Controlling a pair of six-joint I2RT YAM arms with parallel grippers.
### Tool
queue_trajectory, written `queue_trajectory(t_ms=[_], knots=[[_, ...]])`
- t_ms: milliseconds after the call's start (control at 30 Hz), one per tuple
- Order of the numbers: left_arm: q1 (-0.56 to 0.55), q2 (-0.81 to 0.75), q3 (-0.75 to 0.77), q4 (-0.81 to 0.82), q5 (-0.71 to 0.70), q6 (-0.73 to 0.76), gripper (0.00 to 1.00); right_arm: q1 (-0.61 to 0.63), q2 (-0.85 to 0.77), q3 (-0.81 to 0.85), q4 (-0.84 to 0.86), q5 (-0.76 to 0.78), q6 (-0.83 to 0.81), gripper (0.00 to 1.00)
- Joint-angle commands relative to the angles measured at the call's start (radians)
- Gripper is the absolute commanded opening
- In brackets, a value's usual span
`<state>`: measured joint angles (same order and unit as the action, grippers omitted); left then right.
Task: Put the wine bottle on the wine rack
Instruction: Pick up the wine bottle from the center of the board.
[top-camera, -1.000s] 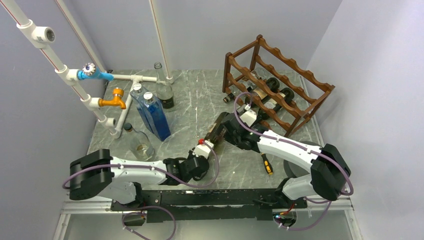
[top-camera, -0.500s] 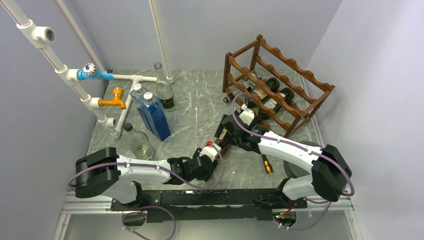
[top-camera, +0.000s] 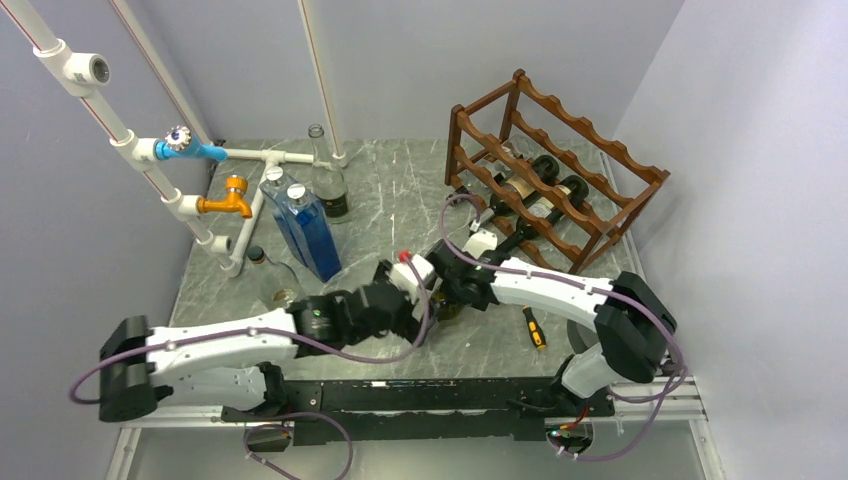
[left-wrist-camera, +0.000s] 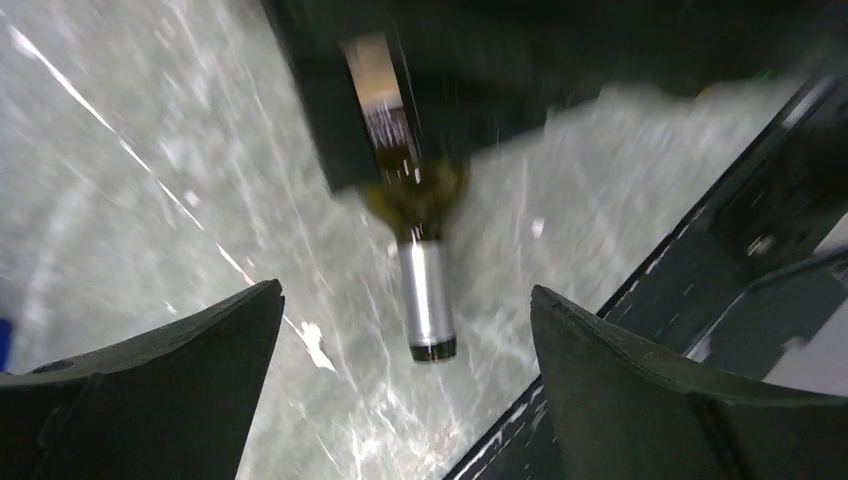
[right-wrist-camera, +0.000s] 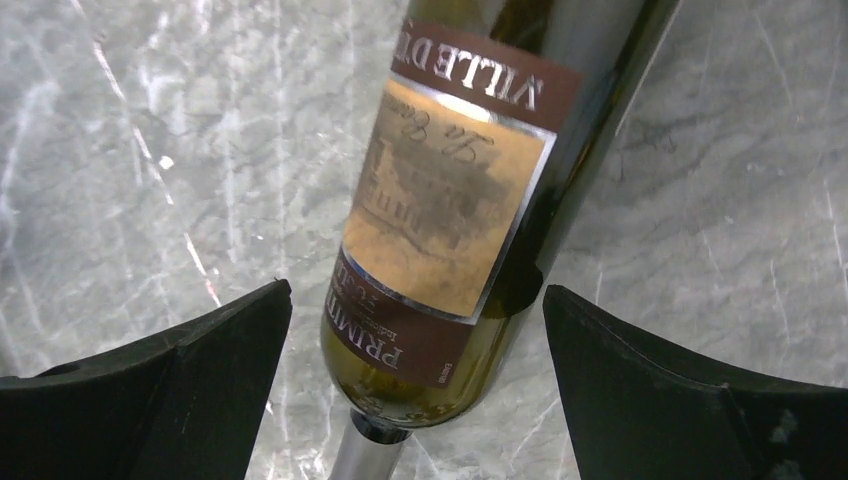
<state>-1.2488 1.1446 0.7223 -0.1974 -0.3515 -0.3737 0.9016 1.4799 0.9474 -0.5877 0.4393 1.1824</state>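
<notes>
The wine bottle (right-wrist-camera: 455, 200) lies on the marble table (right-wrist-camera: 150, 150); it is green glass with a tan and maroon label and a silver-capped neck (left-wrist-camera: 427, 300). My right gripper (right-wrist-camera: 416, 288) is open and straddles the bottle's shoulder, with a gap on each side. My left gripper (left-wrist-camera: 405, 288) is open too, and the neck's tip points at it from below its fingertips. From above, both wrists cover most of the bottle (top-camera: 442, 303). The wine rack (top-camera: 590, 205), dark reddish-brown with wavy rails, stands at the back right.
Two dark bottles (top-camera: 530, 190) lie in the rack's lower tier. Two blue bottles (top-camera: 305, 230) and clear glass bottles (top-camera: 327, 185) stand at the back left beside white pipes with an orange tap (top-camera: 232, 197). A screwdriver (top-camera: 533, 328) lies by the right arm.
My left gripper has gone from shut to open, and its arm has risen away from the bottle's neck. My right gripper has drawn slightly nearer.
</notes>
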Motion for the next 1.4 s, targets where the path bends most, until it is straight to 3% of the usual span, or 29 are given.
queue_trajectory(t_ms=[0, 167, 367, 467, 700, 867, 1000, 1200, 1367], knots=[[0.083, -0.149, 0.187, -0.159, 0.032, 0.099, 0.99, 0.034, 0.048, 0.049, -0.139, 0.094, 0.176, 1.0], [0.184, -0.232, 0.404, -0.276, 0.063, 0.207, 0.99, 0.025, 0.08, 0.034, -0.099, 0.14, 0.212, 0.99], [0.201, -0.244, 0.602, -0.295, -0.023, 0.348, 0.99, 0.003, 0.145, 0.032, -0.086, 0.159, 0.24, 0.97], [0.202, -0.272, 0.582, -0.222, -0.093, 0.42, 0.99, 0.002, 0.165, 0.021, -0.086, 0.175, 0.265, 0.95], [0.221, -0.379, 0.369, -0.08, -0.158, 0.455, 1.0, 0.002, 0.162, -0.024, -0.058, 0.217, 0.302, 0.89], [0.221, -0.392, 0.325, -0.072, -0.189, 0.477, 1.0, 0.002, 0.125, -0.042, -0.057, 0.225, 0.345, 0.67], [0.221, -0.386, 0.313, -0.075, -0.188, 0.487, 0.99, 0.002, 0.117, 0.014, -0.119, 0.236, 0.397, 0.31], [0.221, -0.37, 0.311, -0.083, -0.202, 0.494, 0.99, 0.007, 0.143, 0.108, -0.251, 0.233, 0.449, 0.0], [0.221, -0.374, 0.303, -0.073, -0.201, 0.493, 0.99, 0.024, 0.113, 0.108, -0.303, 0.26, 0.488, 0.0]])
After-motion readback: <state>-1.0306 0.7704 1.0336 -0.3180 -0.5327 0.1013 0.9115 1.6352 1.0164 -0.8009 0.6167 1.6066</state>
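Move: The wine bottle lies under the open right hand, its middle about 3 cm to the right and 5 cm below, neck slanting back and left. From the right hand, the wine rack's middle stands roughly 15 cm ahead and 17 cm to the right, about level in height; the screwdriver lies some 7 cm back, 13 cm to the right and 9 cm down. For the left hand, the bottle's middle is about 6 cm ahead, 9 cm to the right and 10 cm below. The bottle's body is straddled and then pinched at the label by the right hand, which sinks about 5 cm, drifts right and turns clockwise some 20 degrees before closing, then rises about 2 cm with its grip kept. Already open and clear, the left hand climbs away from the bottle, forward and left, tipping its fingers up, then sinks a little and stops. ##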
